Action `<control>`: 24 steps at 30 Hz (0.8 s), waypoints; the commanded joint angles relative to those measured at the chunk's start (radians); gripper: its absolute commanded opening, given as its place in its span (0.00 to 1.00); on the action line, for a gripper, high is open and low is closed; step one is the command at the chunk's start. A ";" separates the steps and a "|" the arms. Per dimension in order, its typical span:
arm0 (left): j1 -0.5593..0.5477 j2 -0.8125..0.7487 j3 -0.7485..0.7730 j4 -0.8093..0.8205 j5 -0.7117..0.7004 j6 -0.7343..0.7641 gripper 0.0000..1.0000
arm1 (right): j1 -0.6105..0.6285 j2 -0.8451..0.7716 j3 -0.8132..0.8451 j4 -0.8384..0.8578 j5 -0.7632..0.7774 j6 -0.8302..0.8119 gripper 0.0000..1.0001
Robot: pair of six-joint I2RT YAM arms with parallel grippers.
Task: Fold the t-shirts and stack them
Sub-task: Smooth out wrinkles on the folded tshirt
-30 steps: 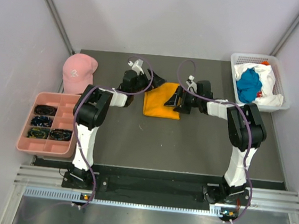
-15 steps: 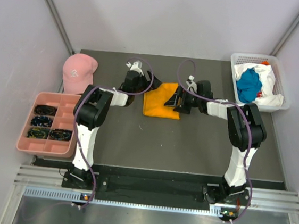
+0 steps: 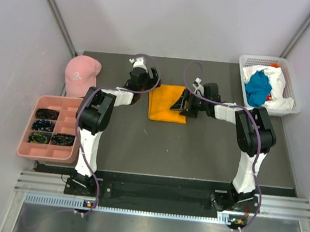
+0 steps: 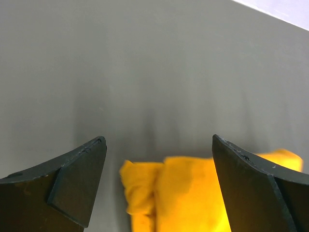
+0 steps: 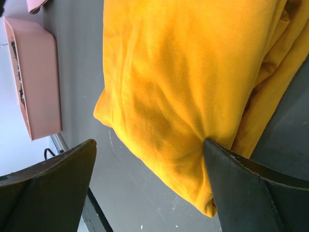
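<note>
The orange-yellow t-shirt (image 3: 167, 102) lies folded into a rough rectangle at the middle of the table. My left gripper (image 3: 145, 86) hovers open at its back left corner; in the left wrist view the shirt's corner (image 4: 188, 193) shows low between the spread fingers (image 4: 72, 183), untouched. My right gripper (image 3: 183, 104) is open at the shirt's right edge, low over the cloth. In the right wrist view the shirt (image 5: 183, 82) fills the gap, and one fingertip (image 5: 227, 164) presses against a fold. A teal-blue t-shirt (image 3: 257, 87) and a white t-shirt (image 3: 277, 84) lie bunched in a basket.
The white basket (image 3: 248, 61) stands at the back right corner. A pink cap (image 3: 80, 75) sits at the back left, and a pink compartment tray (image 3: 29, 150) with dark items is at the left edge. Grey walls close in the table.
My left gripper has drawn back and to the left, off the shirt's back left corner, which now lies rumpled and only partly uncovered. The right arm has not moved.
</note>
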 commanded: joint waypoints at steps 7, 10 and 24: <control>0.007 -0.253 0.027 -0.097 -0.125 0.150 0.96 | 0.016 0.017 0.046 -0.101 0.035 -0.050 0.93; 0.007 -0.290 0.018 -0.141 -0.122 0.158 0.96 | 0.015 -0.006 0.086 -0.118 0.029 -0.053 0.93; 0.037 -0.313 0.070 -0.425 -0.370 0.265 0.98 | 0.016 -0.204 0.260 -0.353 0.052 -0.127 0.94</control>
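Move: The middle of the folded orange t-shirt lies roughly 10 cm back and 10 cm right of the left hand, about 4 cm lower; its far left corner is close by. From the right hand the shirt's middle is some 6 cm left, about level and 3 cm below. The pink cap stands about 29 cm left of the left hand and 2 cm back; the white laundry basket is some 36 cm right and 10 cm ahead of the right hand. Left hand rises about 14 cm, then veers left and dips; right lifts some 7 cm off the t-shirt. ##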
